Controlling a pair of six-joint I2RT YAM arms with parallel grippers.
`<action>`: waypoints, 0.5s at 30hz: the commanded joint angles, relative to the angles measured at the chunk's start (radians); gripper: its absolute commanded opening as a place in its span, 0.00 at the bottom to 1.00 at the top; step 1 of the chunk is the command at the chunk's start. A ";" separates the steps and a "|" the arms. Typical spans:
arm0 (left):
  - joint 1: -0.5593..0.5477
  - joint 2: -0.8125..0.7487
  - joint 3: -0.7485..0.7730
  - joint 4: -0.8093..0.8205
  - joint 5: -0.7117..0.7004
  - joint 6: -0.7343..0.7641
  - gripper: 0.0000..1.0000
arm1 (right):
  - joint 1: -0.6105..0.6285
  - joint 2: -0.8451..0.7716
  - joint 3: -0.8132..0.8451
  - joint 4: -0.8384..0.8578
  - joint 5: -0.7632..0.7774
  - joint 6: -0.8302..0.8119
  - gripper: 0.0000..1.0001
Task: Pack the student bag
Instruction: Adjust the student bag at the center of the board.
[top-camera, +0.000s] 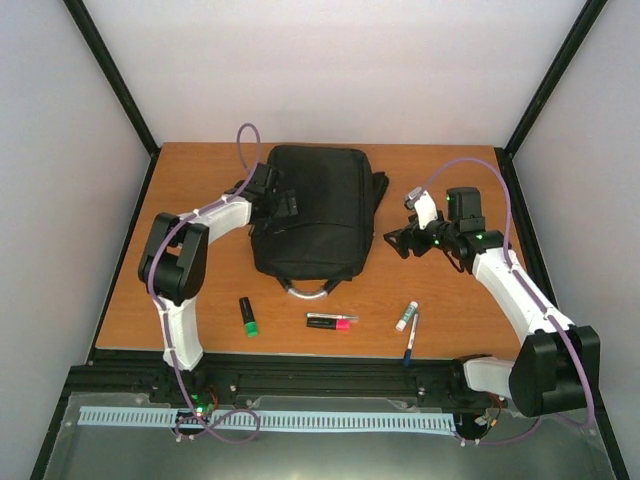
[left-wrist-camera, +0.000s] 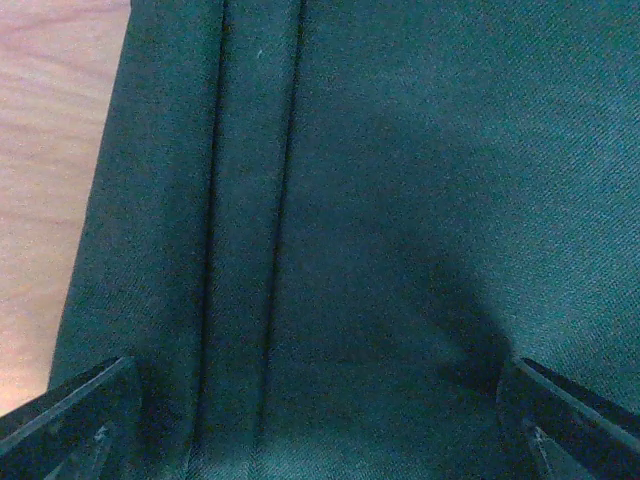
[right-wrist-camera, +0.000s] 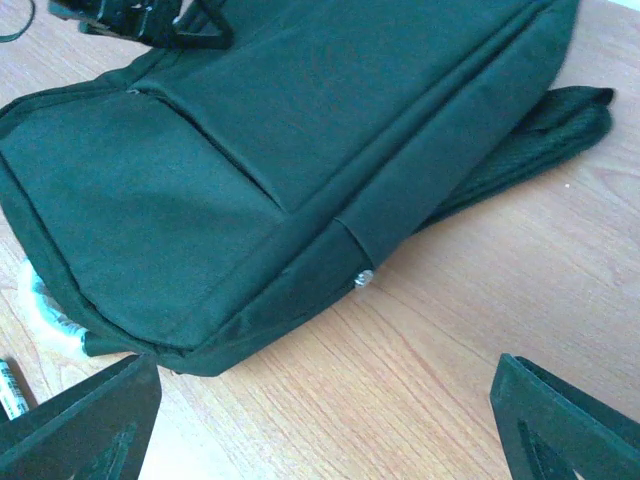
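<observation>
The student bag (top-camera: 320, 205) is a black backpack lying flat mid-table, its grey loop handle (top-camera: 308, 289) toward the near edge. My left gripper (top-camera: 285, 205) hangs over the bag's left side. In the left wrist view the bag's fabric (left-wrist-camera: 380, 200) fills the frame and the fingers (left-wrist-camera: 70, 425) stand wide apart, so the left gripper (left-wrist-camera: 320, 435) is open. My right gripper (top-camera: 405, 240) is just right of the bag above the bare table, open and holding nothing. In its wrist view the bag (right-wrist-camera: 250, 150) and a silver zip pull (right-wrist-camera: 364, 279) lie ahead of the right gripper (right-wrist-camera: 325, 430).
Near the front edge lie a black marker with a green cap (top-camera: 247, 316), a pink and black highlighter (top-camera: 331, 320), a white marker with a green cap (top-camera: 406, 316) and a blue pen (top-camera: 411, 340). A bag strap (right-wrist-camera: 540, 130) sticks out on the right side.
</observation>
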 joint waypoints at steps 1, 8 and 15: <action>-0.049 0.103 0.057 0.099 0.182 0.021 1.00 | -0.005 0.019 -0.013 0.011 -0.035 -0.026 0.92; -0.142 0.196 0.170 0.114 0.194 0.074 1.00 | -0.005 0.052 -0.010 0.000 -0.055 -0.042 0.91; -0.181 0.233 0.293 0.083 0.241 0.091 0.98 | -0.005 0.058 -0.006 -0.010 -0.068 -0.049 0.90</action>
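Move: The left fingers are already on the student bag near its left edge, with the bag's middle about 9 cm to their right, level fore and aft and some 4 cm below. The bag's handle lies roughly 25 cm back and 7 cm right of this hand; the green marker is about 33 cm back and 11 cm left. From the right hand the bag's middle is about 20 cm left, 10 cm forward and 15 cm below. With its open fingers still bearing on the top of the student bag near the left edge, the left hand sweeps about 13 cm to the right towards the right hand, easing forward a couple of centimetres early on and turning some 15 to 20 degrees clockwise as it carries the bag along. The right hand, open and still clear above the table, sinks about 2 cm almost in place while the bag comes in beneath its fingers. ##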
